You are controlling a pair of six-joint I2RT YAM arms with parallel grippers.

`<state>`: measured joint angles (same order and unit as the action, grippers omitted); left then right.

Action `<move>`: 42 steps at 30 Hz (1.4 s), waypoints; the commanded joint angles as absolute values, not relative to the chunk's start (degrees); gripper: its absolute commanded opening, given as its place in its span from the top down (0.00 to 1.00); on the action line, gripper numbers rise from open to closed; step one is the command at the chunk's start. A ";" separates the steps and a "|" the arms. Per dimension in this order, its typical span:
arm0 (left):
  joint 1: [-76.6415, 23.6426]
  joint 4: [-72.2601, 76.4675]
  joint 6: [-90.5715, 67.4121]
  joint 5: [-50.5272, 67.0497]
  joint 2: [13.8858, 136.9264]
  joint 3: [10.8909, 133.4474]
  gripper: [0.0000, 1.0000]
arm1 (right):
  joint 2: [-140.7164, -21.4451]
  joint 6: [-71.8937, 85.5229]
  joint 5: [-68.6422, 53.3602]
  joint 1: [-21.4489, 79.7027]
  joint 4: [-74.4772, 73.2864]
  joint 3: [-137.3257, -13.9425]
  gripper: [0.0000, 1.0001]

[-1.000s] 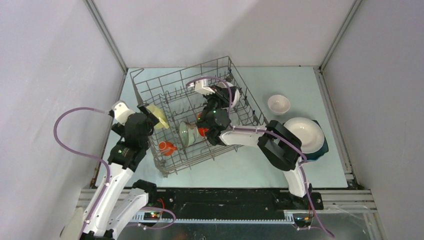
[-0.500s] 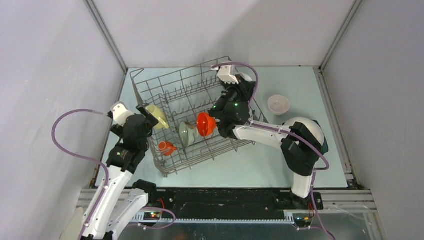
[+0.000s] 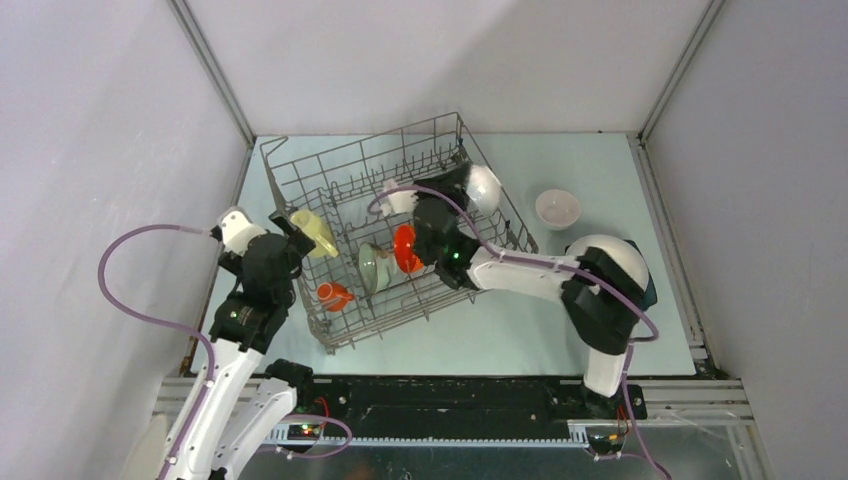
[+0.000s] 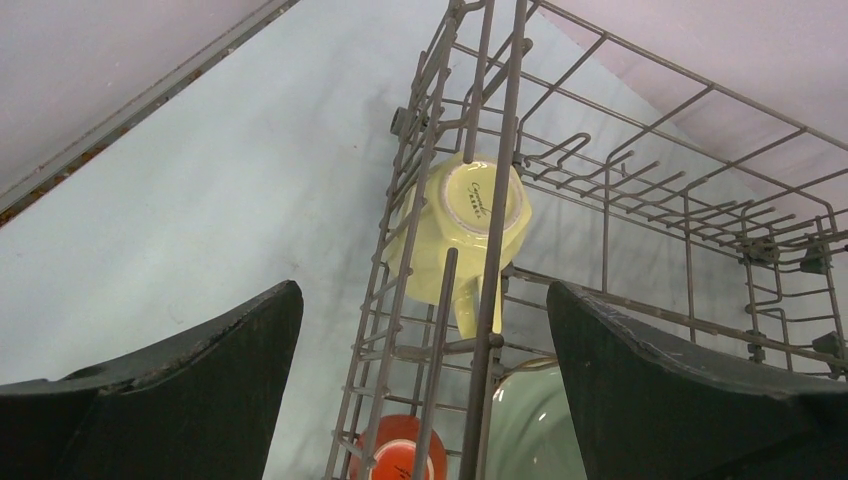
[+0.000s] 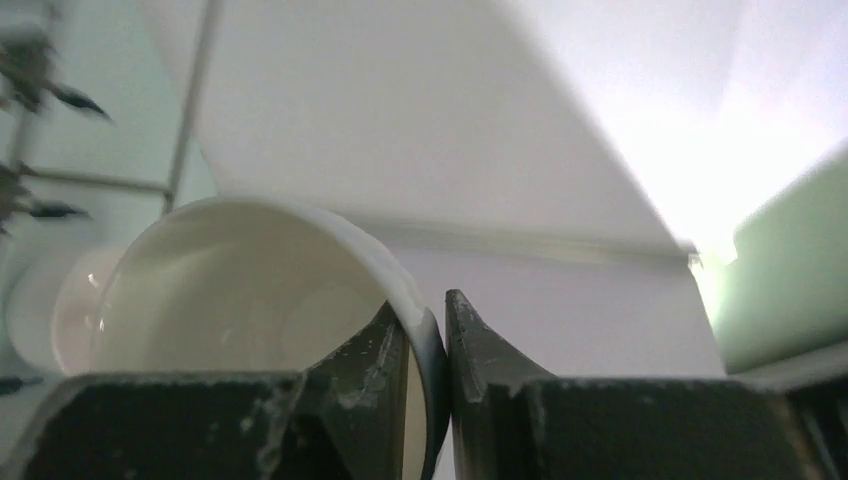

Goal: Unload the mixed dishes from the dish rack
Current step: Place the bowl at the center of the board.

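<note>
The grey wire dish rack stands skewed at centre-left. My right gripper is shut on the rim of a white bowl, held over the rack's right side. In the right wrist view the fingers pinch the bowl's wall. In the rack are an orange bowl, a pale green bowl, a small orange mug and a pale yellow cup. My left gripper is open at the rack's left wall, beside the yellow cup. Its wrist view also shows the mug and green bowl.
A small white bowl sits on the pale green mat right of the rack. A white plate lies on a dark stack at the far right, partly behind my right arm. Grey walls enclose the table.
My right gripper kept hold of the white bowl and turned so the bowl now shows above the rack's right side. The left arm barely moved.
</note>
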<state>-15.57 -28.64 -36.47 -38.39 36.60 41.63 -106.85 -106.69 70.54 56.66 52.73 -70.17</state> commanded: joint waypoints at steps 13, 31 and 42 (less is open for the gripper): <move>-15.38 -26.86 -35.66 -37.56 35.89 40.87 0.00 | -72.53 13.20 -7.64 26.96 -22.35 -86.93 1.00; -15.38 -25.96 -35.77 -36.95 35.29 40.09 0.02 | -81.59 34.98 -10.78 -10.24 -15.64 -70.41 1.00; -15.38 -26.10 -35.69 -36.91 36.41 40.53 0.02 | -93.54 29.74 -6.11 -7.60 -13.43 -70.49 1.00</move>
<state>-15.57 -27.88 -36.38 -37.06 36.38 40.27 -90.98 31.46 -7.35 -9.34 -19.11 -69.34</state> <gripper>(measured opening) 0.985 0.180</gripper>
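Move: The small white bowl standing on the table lies under where the held bowl is taken: about 9 cm ahead of the right hand, 24 cm to its right and 30 cm below. The plate stack is 12 cm farther right than that small bowl and 16 cm nearer; the orange bowl in the rack is some 6 cm back and 12 cm left of the right hand, 22 cm down. From the left hand the small bowl is roughly 17 cm ahead, 62 cm right, 21 cm below. The larger white bowl, still pinched by its rim in the right fingers, is first lifted about 9 cm with a short swing left, then swept right out of the rack area, ending some 28 cm to the right of its start, and finally lowered towards the small bowl, easing forward a little. On the way the wrist rolls about 125 degrees, left side up, to bring the mouth from sideways to upward. ##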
